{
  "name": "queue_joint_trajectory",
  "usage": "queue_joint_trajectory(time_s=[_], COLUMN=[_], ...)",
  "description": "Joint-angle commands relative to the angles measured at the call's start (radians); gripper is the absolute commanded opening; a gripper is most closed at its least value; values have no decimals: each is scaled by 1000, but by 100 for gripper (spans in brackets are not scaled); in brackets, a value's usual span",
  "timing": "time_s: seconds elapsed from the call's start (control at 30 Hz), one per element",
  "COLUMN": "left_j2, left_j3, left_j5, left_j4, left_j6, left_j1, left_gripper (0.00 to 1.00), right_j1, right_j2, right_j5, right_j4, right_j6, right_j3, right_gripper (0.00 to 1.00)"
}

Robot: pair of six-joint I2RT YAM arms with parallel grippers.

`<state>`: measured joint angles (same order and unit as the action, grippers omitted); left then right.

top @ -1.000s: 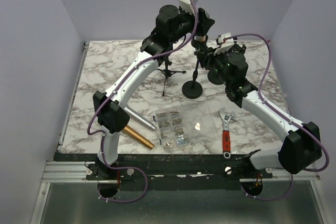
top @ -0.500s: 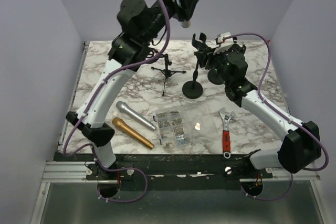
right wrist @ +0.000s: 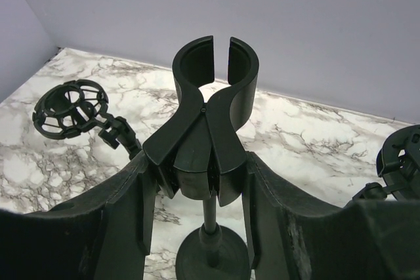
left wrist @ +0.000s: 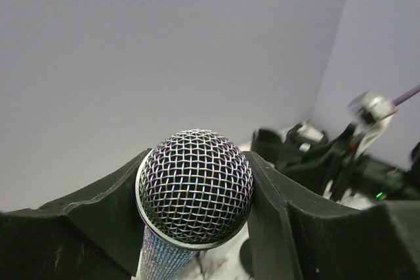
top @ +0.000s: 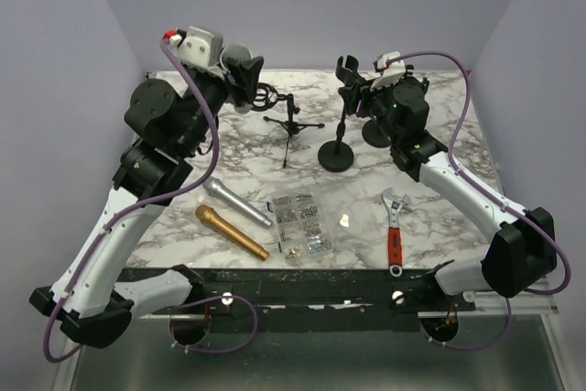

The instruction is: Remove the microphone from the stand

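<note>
My left gripper (top: 240,75) is shut on a microphone (top: 236,55) with a silver mesh head and glittery body, held high over the table's back left, away from the stand. In the left wrist view the mesh head (left wrist: 195,187) sits squeezed between both pads. The black stand (top: 337,155) has a round base and an empty clip (top: 347,72) on top. My right gripper (top: 359,96) is shut on the clip's lower part; in the right wrist view the clip (right wrist: 209,119) is pinched between my fingers, its round cradle empty, the base (right wrist: 211,255) below.
A black tripod stand (top: 291,124) with a shock mount (right wrist: 71,108) stands left of the main stand. A silver microphone (top: 237,201), a gold microphone (top: 231,232), a clear box of screws (top: 301,222) and a red-handled wrench (top: 395,234) lie at the table's front. Another mount (right wrist: 401,160) sits at right.
My left arm has lifted the microphone out of the clip and swung it up and to the left, away from the stand. My right gripper has stayed on the clip.
</note>
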<state>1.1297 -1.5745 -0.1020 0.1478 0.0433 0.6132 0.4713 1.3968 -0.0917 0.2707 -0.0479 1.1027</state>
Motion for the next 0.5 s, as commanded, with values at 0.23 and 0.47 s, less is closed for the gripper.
queue_joint_trajectory(time_s=[0.23, 0.47], left_j2=[-205, -164], left_j3=[396, 467], left_j5=[174, 224], left_j4=[62, 58], left_j6=[309, 442], left_j1=[-411, -528], left_gripper=[0, 0], right_j1=[1, 11], right_j2=[42, 75], right_j5=[-86, -131], right_j4=[-164, -214], right_j6=[3, 11], right_j3=[-136, -160], right_gripper=[1, 1])
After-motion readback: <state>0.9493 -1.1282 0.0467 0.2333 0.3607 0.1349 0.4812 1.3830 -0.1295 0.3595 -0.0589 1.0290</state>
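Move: The left hand, already gripping the glittery microphone, is high over the table. The silver microphone, beside which there is clear table, lies roughly 53 cm below it, about 9 cm left and 1 cm ahead. The gold one is some 9 cm back and 10 cm left, the parts box 6 cm back and 8 cm right, and the tripod stand 27 cm ahead and 6 cm right. From the right hand, the silver microphone is about 29 cm left, 12 cm back and 30 cm below. Still pinching the microphone near its mesh head, the left hand sinks about 17 cm and swings some 12 cm left, edging a little forward, down towards the table by the silver microphone. Meanwhile its fingers tip down by roughly 25 degrees and turn counter-clockwise. The right hand stays almost in place, keeping its hold on the emptied stand's clip. ##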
